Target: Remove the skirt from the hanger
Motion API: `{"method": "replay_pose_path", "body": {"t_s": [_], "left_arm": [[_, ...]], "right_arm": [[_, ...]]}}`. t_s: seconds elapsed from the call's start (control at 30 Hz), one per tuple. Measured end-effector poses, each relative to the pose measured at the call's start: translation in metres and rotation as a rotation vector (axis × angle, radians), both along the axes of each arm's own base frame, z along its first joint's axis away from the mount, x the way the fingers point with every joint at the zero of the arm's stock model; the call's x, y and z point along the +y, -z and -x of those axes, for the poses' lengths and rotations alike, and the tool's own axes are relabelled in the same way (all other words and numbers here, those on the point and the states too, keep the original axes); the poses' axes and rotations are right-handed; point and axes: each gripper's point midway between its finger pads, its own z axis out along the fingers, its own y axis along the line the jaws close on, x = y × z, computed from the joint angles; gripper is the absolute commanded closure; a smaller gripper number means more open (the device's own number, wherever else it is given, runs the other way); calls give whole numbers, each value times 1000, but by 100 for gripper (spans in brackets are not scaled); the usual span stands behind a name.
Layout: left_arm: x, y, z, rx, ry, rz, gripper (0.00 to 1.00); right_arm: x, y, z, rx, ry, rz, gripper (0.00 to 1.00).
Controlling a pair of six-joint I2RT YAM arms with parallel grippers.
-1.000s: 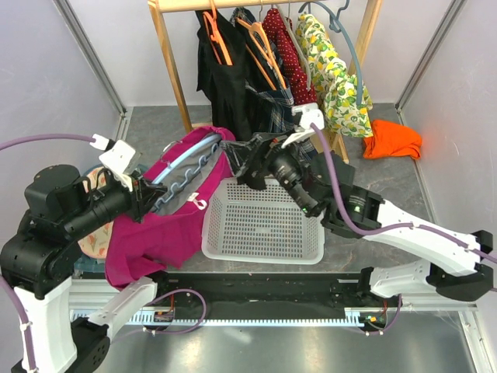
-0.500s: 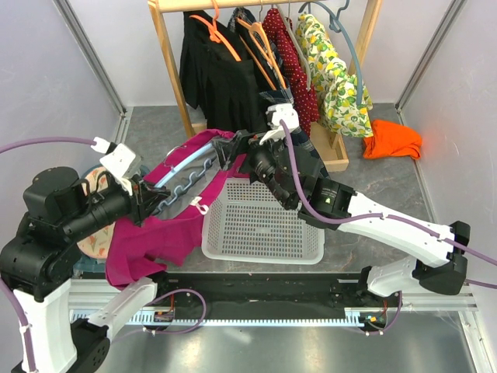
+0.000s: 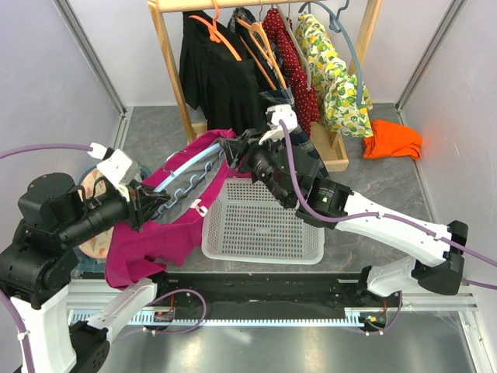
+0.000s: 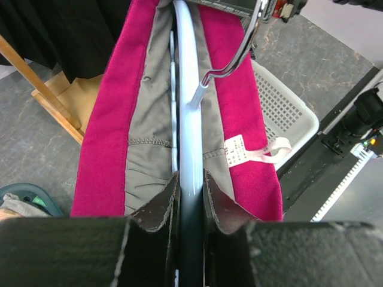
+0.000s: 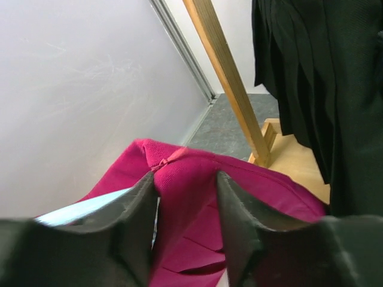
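Observation:
The skirt (image 3: 273,99), dark plaid, hangs on the rack from the pale peach hanger (image 3: 262,47), partly behind my right arm; neither gripper touches it. My left gripper (image 3: 147,203) (image 4: 191,179) is shut on a light-blue hanger (image 3: 186,165) (image 4: 187,119) that carries a magenta garment (image 3: 155,241) (image 4: 105,149). That hanger's metal hook (image 4: 245,48) points toward the left wrist camera. My right gripper (image 3: 233,151) (image 5: 187,179) is at the far end of the magenta garment (image 5: 191,203). Both of its fingers press a raised fold of that cloth beside the light-blue hanger's tip (image 5: 84,209).
A white mesh basket (image 3: 264,225) sits below the magenta garment's right side. The wooden rack (image 3: 172,70) holds a black garment (image 3: 210,78), a red dotted one (image 3: 291,54) and a lemon-print one (image 3: 334,70). An orange cloth (image 3: 392,140) lies at the back right.
My right arm has moved a little left and down at the magenta garment's far end, and its jaws have narrowed onto the fabric. The black garment on the rack has shifted left.

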Motion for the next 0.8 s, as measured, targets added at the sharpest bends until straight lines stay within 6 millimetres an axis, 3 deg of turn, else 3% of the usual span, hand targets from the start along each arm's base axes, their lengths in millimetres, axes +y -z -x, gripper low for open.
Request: {"method": "replay_pose_path", "body": {"t_s": [0.03, 0.13, 0.3, 0.43, 0.6, 0.8], "left_arm": [[-1, 0, 0, 3, 5, 1, 98], [-3, 3, -1, 21, 17, 1, 98], [-10, 8, -10, 35, 41, 5, 98], [-19, 21, -20, 47, 74, 5, 98], [-25, 35, -23, 88, 107, 2, 98], [-31, 37, -20, 103, 150, 13, 98]], "right_arm": [[2, 1, 0, 3, -5, 1, 77], [7, 3, -2, 7, -8, 9, 88], [5, -1, -5, -2, 6, 75, 92], [3, -15, -3, -33, 18, 149, 93], [12, -46, 11, -87, 0, 177, 93], [30, -89, 39, -155, -38, 139, 93]]}}
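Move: Right gripper: the skirt's waistband, at the hanger's far end, already lies between its half-open fingers, about 1 cm ahead and 1 cm left, level. The black garment hangs some 17 cm ahead and about 1 cm left of this gripper; the white basket lies roughly 9 cm back, 7 cm right and far below. From the left gripper, still holding the hanger's near end, that waistband end is about 12 cm ahead, 14 cm right, about level. Close the right gripper on the skirt's waistband corner, then pull the cloth up about 9 cm, easing it back and a little left as the hand rolls slightly. Keep the left gripper shut on the blue hanger and bring it down some 4 cm, to the right and slightly forward, turning it clockwise, so the two hands draw apart in height. ##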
